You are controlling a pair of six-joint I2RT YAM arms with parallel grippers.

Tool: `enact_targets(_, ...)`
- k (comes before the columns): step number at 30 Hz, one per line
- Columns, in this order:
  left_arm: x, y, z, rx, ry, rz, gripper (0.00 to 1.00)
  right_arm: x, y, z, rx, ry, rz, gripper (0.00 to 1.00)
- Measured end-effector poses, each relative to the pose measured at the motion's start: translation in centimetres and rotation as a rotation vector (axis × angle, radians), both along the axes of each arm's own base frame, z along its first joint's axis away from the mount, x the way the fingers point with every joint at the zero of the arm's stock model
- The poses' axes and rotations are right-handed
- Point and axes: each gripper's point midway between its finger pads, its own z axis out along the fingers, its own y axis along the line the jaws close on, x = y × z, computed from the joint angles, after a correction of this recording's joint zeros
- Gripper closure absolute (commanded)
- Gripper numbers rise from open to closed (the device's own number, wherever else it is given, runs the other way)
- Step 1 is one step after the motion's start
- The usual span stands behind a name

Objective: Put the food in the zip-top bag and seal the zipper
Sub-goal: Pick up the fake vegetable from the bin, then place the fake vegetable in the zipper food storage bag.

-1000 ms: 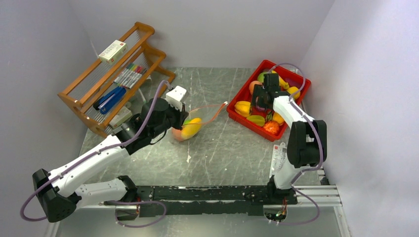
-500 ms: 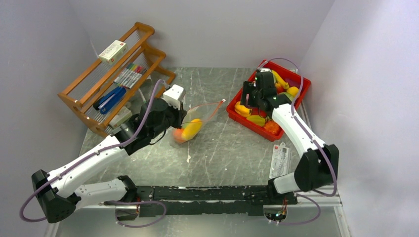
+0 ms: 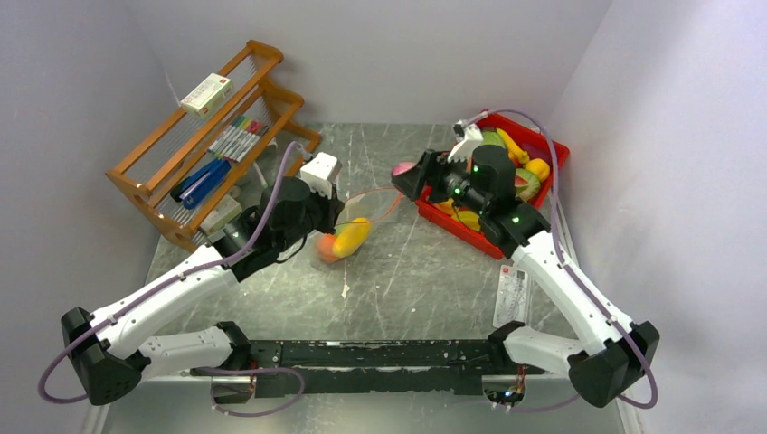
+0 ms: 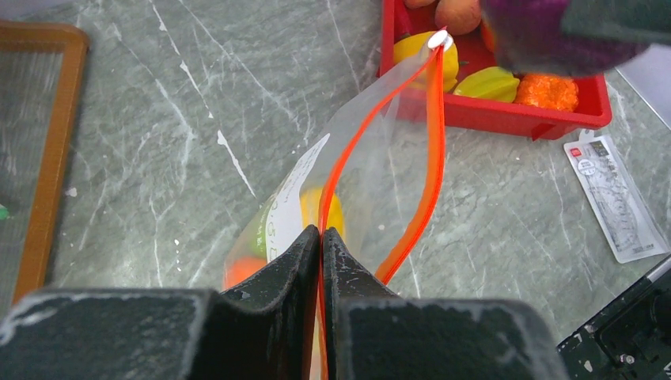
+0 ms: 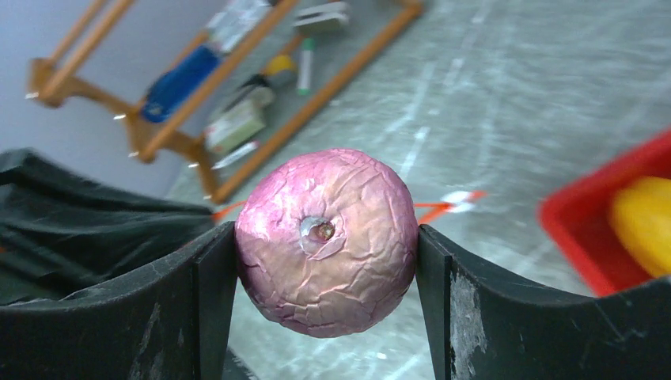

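Observation:
My left gripper [image 3: 331, 210] is shut on the near end of the orange-red zipper [image 4: 415, 178] and holds the clear zip-top bag [image 3: 357, 221] up with its mouth open. Yellow, orange and green food [image 3: 342, 240] lies inside the bag [image 4: 372, 170]. My right gripper [image 3: 405, 174] is shut on a round purple toy fruit [image 5: 327, 240], held in the air just right of the bag's mouth. The purple fruit [image 4: 546, 32] also shows at the top of the left wrist view. More toy food [image 3: 523, 176] lies in the red tray [image 3: 493, 237].
A wooden rack [image 3: 213, 136] with pens and boxes stands at the back left. A flat clear packet [image 3: 509, 294] lies on the table right of centre. The walls close in on both sides.
My right arm has lifted the purple fruit out of the red tray and swung left toward the bag's mouth. My left gripper has kept the bag held open.

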Motion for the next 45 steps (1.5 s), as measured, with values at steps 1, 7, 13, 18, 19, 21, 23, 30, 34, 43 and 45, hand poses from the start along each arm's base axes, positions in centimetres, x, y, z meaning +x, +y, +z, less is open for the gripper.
enact_targets(1, 0.0, 0.0, 0.0, -0.003, 0.002, 0.001, 0.93, -0.6, 1.1, 0.5, 0.030, -0.009, 0.037, 0.43)
enact_targets(7, -0.1, -0.1, 0.0, -0.017, 0.012, 0.006, 0.93, -3.6, 6.5, -0.2, 0.124, 0.002, 0.195, 0.43)
enact_targets(13, -0.1, -0.2, 0.0, -0.033, 0.021, 0.009, 0.93, -5.6, 9.1, -3.6, 0.126, 0.032, 0.258, 0.42)
enact_targets(18, -0.2, -0.3, 0.0, -0.044, 0.028, 0.014, 0.93, -5.1, 9.5, -5.2, 0.103, 0.044, 0.232, 0.42)
enact_targets(19, -0.2, -0.3, 0.0, -0.046, 0.030, 0.015, 0.93, -5.0, 9.5, -5.3, 0.099, 0.046, 0.227, 0.41)
enact_targets(21, -0.2, -0.3, 0.1, -0.048, 0.031, 0.016, 0.93, -4.8, 9.5, -5.8, 0.088, 0.051, 0.217, 0.40)
enact_targets(23, -0.2, -0.3, 0.1, -0.049, 0.032, 0.017, 0.93, -4.6, 9.5, -6.2, 0.071, 0.060, 0.202, 0.39)
enact_targets(30, -0.1, -0.4, 0.1, -0.043, 0.035, 0.014, 0.93, -3.3, 9.8, -6.6, 0.013, 0.103, 0.157, 0.36)
enact_targets(34, -0.2, -0.6, 0.1, -0.025, 0.040, -0.005, 0.77, -2.6, 10.0, -7.1, -0.005, 0.123, 0.138, 0.35)
enact_targets(43, -0.7, -1.1, 0.1, 0.065, 0.048, -0.094, 0.45, -2.1, 10.0, -9.3, -0.042, 0.192, 0.100, 0.35)
enact_targets(45, -0.7, -1.0, 0.1, 0.089, 0.048, -0.098, 0.44, -2.0, 9.9, -9.2, -0.040, 0.192, 0.093, 0.35)
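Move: The right hand, already gripping the purple vegetable, has the bag's open mouth about 8 cm to its left, 2 cm back and 6 cm below; the yellow vegetable in the bag lies some 15 cm left, 1 cm back and 20 cm down, and the red bin's middle 24 cm right, 14 cm ahead and 24 cm down. From the left hand, pinching the orange rim, the mouth's middle is roughly 7 cm right and 3 cm ahead, about level. Keeping its grip on the purple vegetable, the right hand carries it in between the bag's orange rims: a quick swing about 10 cm left and some 5 cm back, then down to about 9 cm lower while easing forward again, tipping downward some 10 degrees. Towards the end the left hand, nearly in place, opens its fingers about halfway and lets go of the rim. ##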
